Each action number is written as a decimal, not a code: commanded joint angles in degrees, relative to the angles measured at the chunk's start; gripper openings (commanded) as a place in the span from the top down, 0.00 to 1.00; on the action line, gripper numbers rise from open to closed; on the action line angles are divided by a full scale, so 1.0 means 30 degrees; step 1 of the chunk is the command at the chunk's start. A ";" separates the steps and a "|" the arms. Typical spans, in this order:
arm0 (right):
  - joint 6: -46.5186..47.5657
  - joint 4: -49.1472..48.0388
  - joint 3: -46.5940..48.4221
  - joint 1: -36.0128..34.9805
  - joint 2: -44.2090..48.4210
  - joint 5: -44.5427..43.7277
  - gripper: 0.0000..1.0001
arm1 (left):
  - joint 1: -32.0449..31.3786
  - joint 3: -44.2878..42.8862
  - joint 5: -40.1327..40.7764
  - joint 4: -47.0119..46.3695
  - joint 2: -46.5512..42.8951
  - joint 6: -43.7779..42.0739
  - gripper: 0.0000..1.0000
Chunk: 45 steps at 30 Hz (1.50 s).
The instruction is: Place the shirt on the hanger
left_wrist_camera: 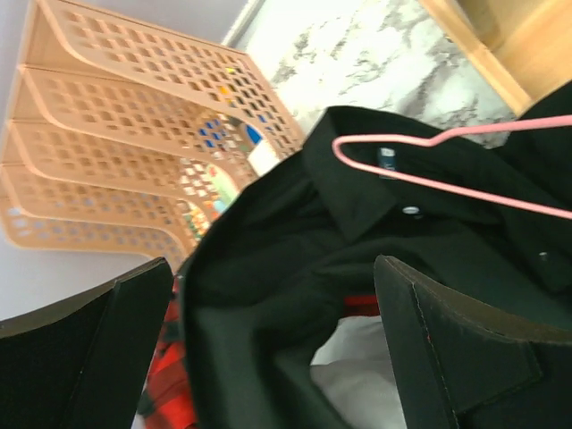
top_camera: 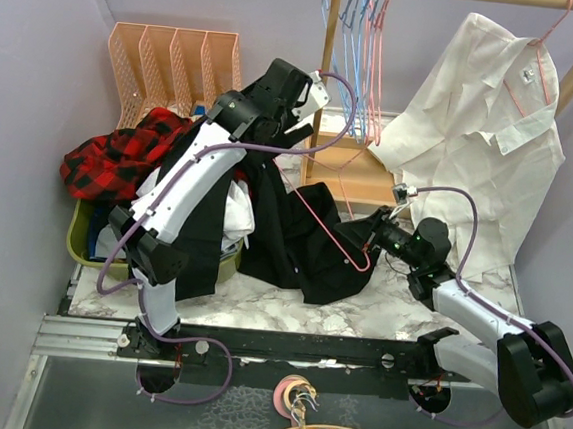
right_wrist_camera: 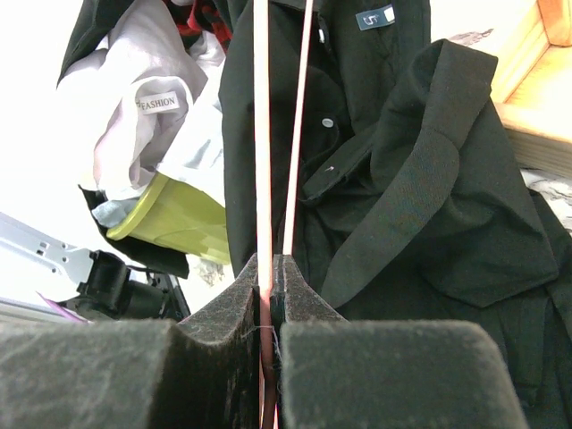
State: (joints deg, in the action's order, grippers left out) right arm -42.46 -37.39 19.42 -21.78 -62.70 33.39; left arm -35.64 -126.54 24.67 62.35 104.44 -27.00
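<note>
The black shirt [top_camera: 299,241] spills from the green bin onto the marble table. Its collar and pale buttons show in the left wrist view [left_wrist_camera: 357,214] and the right wrist view [right_wrist_camera: 420,179]. The pink hanger [top_camera: 330,233] lies across the shirt, with one rounded end over the collar [left_wrist_camera: 429,161]. My right gripper [top_camera: 373,240] is shut on the hanger's wire [right_wrist_camera: 263,134], which runs between the pads [right_wrist_camera: 270,277]. My left gripper [top_camera: 284,124] hangs above the shirt's collar end. It is open wide [left_wrist_camera: 273,340] and holds nothing, with shirt cloth below the gap.
An orange file rack [top_camera: 175,59] stands at the back left. A red-and-black plaid garment [top_camera: 121,155] and a white garment [right_wrist_camera: 134,116] lie in the green bin [top_camera: 89,235]. A white shirt [top_camera: 484,131] and blue hangers [top_camera: 357,40] hang on the wooden rail [top_camera: 328,68].
</note>
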 commanded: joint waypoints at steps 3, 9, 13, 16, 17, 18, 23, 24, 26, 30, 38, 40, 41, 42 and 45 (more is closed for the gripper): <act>0.0156 0.0035 -0.0259 -0.0093 0.0419 -0.0936 0.99 | 0.0365 0.1308 -0.2273 -0.1052 0.0841 0.4859 0.05; 0.1613 0.5595 -0.0014 -0.0094 0.3429 -0.3528 0.99 | 0.0323 0.1941 -0.0765 -0.1286 0.2021 0.5999 0.11; 0.2213 0.8970 -0.0009 -0.0102 0.5698 -0.5488 0.99 | -0.0023 0.2944 0.2197 -0.2521 0.2598 0.6529 0.18; 0.2253 1.0426 -0.0207 -0.0086 0.7203 -0.6177 0.99 | -0.0133 0.2991 0.3523 -0.3424 0.3322 0.6440 0.20; 0.2111 1.0787 -0.0270 -0.0085 0.7681 -0.6463 0.99 | -0.0140 0.2897 0.3810 -0.3631 0.3611 0.6275 0.21; 0.2034 1.1106 -0.0315 -0.0089 0.8132 -0.6686 0.99 | -0.0144 0.2875 0.4085 -0.3898 0.3878 0.6148 0.21; 0.2289 1.4213 0.0414 -0.0082 1.0567 -0.9052 0.99 | -0.0133 0.3098 0.4425 -0.5079 0.4821 0.5672 0.22; 0.2295 1.4911 0.0650 -0.0085 1.1082 -0.9661 0.99 | -0.0133 0.3215 0.4580 -0.5310 0.4952 0.5575 0.22; 0.2392 1.6162 0.1128 -0.0086 1.2172 -1.0964 0.99 | -0.0133 0.3668 0.4983 -0.5973 0.5109 0.5273 0.23; 0.3043 1.7526 0.1876 -0.0087 1.3042 -1.1755 0.99 | -0.0074 0.5002 0.5817 -0.7591 0.5182 0.4656 0.25; 0.2617 1.7649 0.1560 -0.0090 1.3122 -1.1195 0.99 | -0.0057 0.7029 0.7385 -0.9527 0.5443 0.3893 0.28; 0.2459 1.7394 0.1372 -0.0093 1.3166 -1.1039 0.99 | -0.0036 0.7801 0.7977 -1.0365 0.5269 0.3391 0.28; 0.2415 1.7308 0.1282 -0.0093 1.3176 -1.0964 0.99 | -0.0018 0.8103 0.8162 -1.0728 0.5184 0.3191 0.28; 0.2406 1.7210 0.1216 -0.0093 1.3170 -1.0899 0.99 | 0.0010 0.8400 0.8332 -1.1044 0.5133 0.3020 0.29; 0.2445 1.7067 0.1147 -0.0079 1.3084 -1.0816 0.99 | 0.0041 0.8951 0.8765 -1.1488 0.4988 0.2734 0.31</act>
State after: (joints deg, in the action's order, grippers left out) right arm -34.85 15.42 23.62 -21.89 -23.92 0.91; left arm -36.14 -101.49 45.74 33.45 119.77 -16.71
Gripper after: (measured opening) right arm 0.034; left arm 0.704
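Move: The shirt's collar, with its size label, lies some 25 cm below the open left hand, about 4 cm farther out and 5 cm to its right. The peach crate is about 14 cm ahead and 18 cm left of that hand, and the wooden box about 3 cm ahead and 28 cm right. From the right hand, which already holds the pink hanger, the collar is roughly 19 cm ahead, 22 cm left and 10 cm lower; the box is 18 cm ahead and 2 cm left. Still pinching the pink hanger in shut fingers, the right hand carries it about 11 cm to the right, away from the collar, the wrist swinging some 30 degrees clockwise. Meanwhile the left hand sinks about 19 cm and eases forward towards the collar, turning counter-clockwise as its fingers narrow from wide open to about two thirds; no contact with the cloth can be made out. ##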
